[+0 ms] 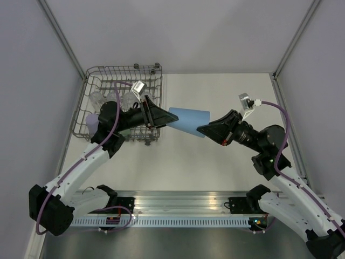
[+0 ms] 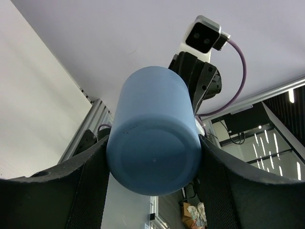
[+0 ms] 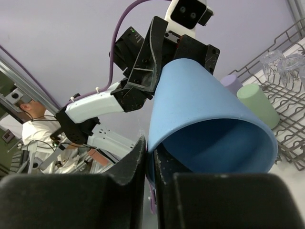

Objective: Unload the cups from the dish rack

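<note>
The blue cup (image 1: pixel 188 122) hangs on its side above the table, right of the dish rack (image 1: pixel 95 72). My left gripper (image 1: pixel 164 118) is shut on its base, one finger on each side (image 2: pixel 153 177). My right gripper (image 1: pixel 202 129) is shut on the wall at its open rim, one finger inside and one outside (image 3: pixel 150 162). The blue cup is large in the middle of the left wrist view (image 2: pixel 153 143) and the right wrist view (image 3: pixel 205 109). In the rack lie a lilac cup (image 1: pixel 92 123) (image 3: pixel 232 82), a green cup (image 3: pixel 257 105) and clear cups (image 1: pixel 108 98) (image 3: pixel 274 62).
The rack (image 3: pixel 286 124) stands at the table's back left, partly under my left arm. Grey walls close in the table on the left, back and right. A metal rail (image 1: pixel 178 202) runs along the near edge between the arm bases.
</note>
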`<state>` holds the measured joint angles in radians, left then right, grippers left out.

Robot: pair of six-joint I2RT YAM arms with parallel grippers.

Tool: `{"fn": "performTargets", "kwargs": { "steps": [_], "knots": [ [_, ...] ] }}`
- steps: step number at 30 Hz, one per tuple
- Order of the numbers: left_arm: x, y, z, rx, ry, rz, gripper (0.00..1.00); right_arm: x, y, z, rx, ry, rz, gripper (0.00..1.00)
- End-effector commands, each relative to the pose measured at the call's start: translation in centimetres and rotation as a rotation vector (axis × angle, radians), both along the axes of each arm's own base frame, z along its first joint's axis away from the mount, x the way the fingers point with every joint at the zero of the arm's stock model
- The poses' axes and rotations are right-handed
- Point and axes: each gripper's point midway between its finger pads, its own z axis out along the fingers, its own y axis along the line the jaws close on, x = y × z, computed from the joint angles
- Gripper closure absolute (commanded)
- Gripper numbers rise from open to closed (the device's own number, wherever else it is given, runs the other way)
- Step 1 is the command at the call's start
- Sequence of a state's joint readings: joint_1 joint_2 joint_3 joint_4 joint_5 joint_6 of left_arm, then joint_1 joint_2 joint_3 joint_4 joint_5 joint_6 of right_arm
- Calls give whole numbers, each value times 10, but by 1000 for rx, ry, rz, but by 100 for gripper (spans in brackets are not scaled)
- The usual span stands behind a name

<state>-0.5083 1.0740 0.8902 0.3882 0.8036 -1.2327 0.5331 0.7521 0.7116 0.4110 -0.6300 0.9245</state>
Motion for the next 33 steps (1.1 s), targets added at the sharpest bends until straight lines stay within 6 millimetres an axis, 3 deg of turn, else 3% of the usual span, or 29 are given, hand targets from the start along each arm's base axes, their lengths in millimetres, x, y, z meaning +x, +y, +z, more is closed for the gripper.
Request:
{"fn": "performTargets", "kwargs": {
  "steps": [1, 2, 4, 7, 8, 10, 11, 12, 13, 14, 15, 17, 18, 20, 23, 24, 26, 27, 28, 29, 30, 31, 32, 33],
  "knots": [
    [2, -2, 9, -7, -36, 11, 98, -3, -3, 22, 9, -106, -13, 87],
    [5, -3, 6, 1, -23, 16, 97, -1, -3, 21, -5, -119, -29, 100],
    [10, -3, 6, 15, -37, 43, 87, 8, -6, 17, -27, -102, -86, 100],
    [22, -2, -3, 86, -33, 105, 15, 18, -12, 15, -73, -112, -162, 99],
    [26, 0, -16, 147, 18, 124, 1, 27, -12, 0, -144, -96, -192, 100],
    [38, 6, -16, 211, -24, 205, 0, 42, -18, 2, -195, -94, -276, 100],
    [42, 10, -21, 253, -20, 240, 0, 52, -17, -6, -242, -70, -299, 100],
    [52, 23, -34, 331, 22, 334, 0, 60, -21, -27, -349, -41, -329, 100],
    [57, 32, -33, 380, -16, 390, 0, 66, -24, -18, -372, -53, -357, 100],
    [61, 42, -36, 425, -18, 447, 0, 80, -24, -30, -428, -22, -387, 100],
    [67, 65, -48, 514, 12, 568, 0, 84, -26, -44, -499, -5, -396, 100],
    [71, 89, -44, 595, -36, 676, 0, 105, -27, -52, -581, 24, -437, 100],
    [72, 111, -52, 673, -21, 766, 0, 109, -27, -64, -635, 56, -431, 100],
    [73, 134, -51, 760, -55, 849, 0, 128, -26, -81, -747, 98, -438, 99],
    [64, 152, -56, 859, -84, 864, 0, 156, -24, -101, -886, 149, -451, 100],
    [62, 158, -58, 892, -96, 871, 0, 166, -22, -91, -896, 135, -470, 99],
    [54, 166, -65, 935, -96, 868, 0, 185, -23, -118, -1006, 187, -481, 100],
    [51, 169, -70, 959, -101, 859, 0, 197, -24, -107, -1017, 174, -517, 99],
    [46, 172, -72, 970, -105, 853, 0, 211, -23, -130, -1090, 214, -524, 100],
    [43, 174, -74, 978, -112, 846, 0, 211, -27, -142, -1172, 230, -493, 99],
    [40, 174, -81, 997, -123, 823, 0, 223, -27, -129, -1183, 214, -520, 99],
    [37, 175, -84, 1007, -130, 813, 0, 235, -25, -158, -1267, 258, -497, 100],
    [33, 177, -86, 1007, -140, 806, 0, 234, -31, -171, -1345, 287, -475, 100],
    [30, 179, -93, 1029, -144, 794, 0, 246, -30, -161, -1353, 268, -502, 100]
  ]
}}
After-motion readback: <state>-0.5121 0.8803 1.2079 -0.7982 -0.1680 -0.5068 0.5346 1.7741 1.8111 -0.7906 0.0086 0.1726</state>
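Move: The blue cup is held between both hands: its middle is about 6 cm right of the left hand, level with it, and some 6 cm left and 3 cm ahead of the right. The open table it is taken to lies about 27 cm ahead of the right hand and 33 below; the dish rack's middle is 30 cm left of that spot. For the emptied left hand, the green cup is some 23 cm left, 12 ahead, 31 below, with the purple cup 11 cm farther left. The blue cup changes hands: the right fingers close fully on its rim, then the left fingers open wide and let go of its base. The right hand carries the cup about 24 cm forward and 15 down towards the open table, tipping its fingers downward some 70 degrees. The left hand backs off forward, then swings left and down towards the green cup, its fingers turning downward too. ##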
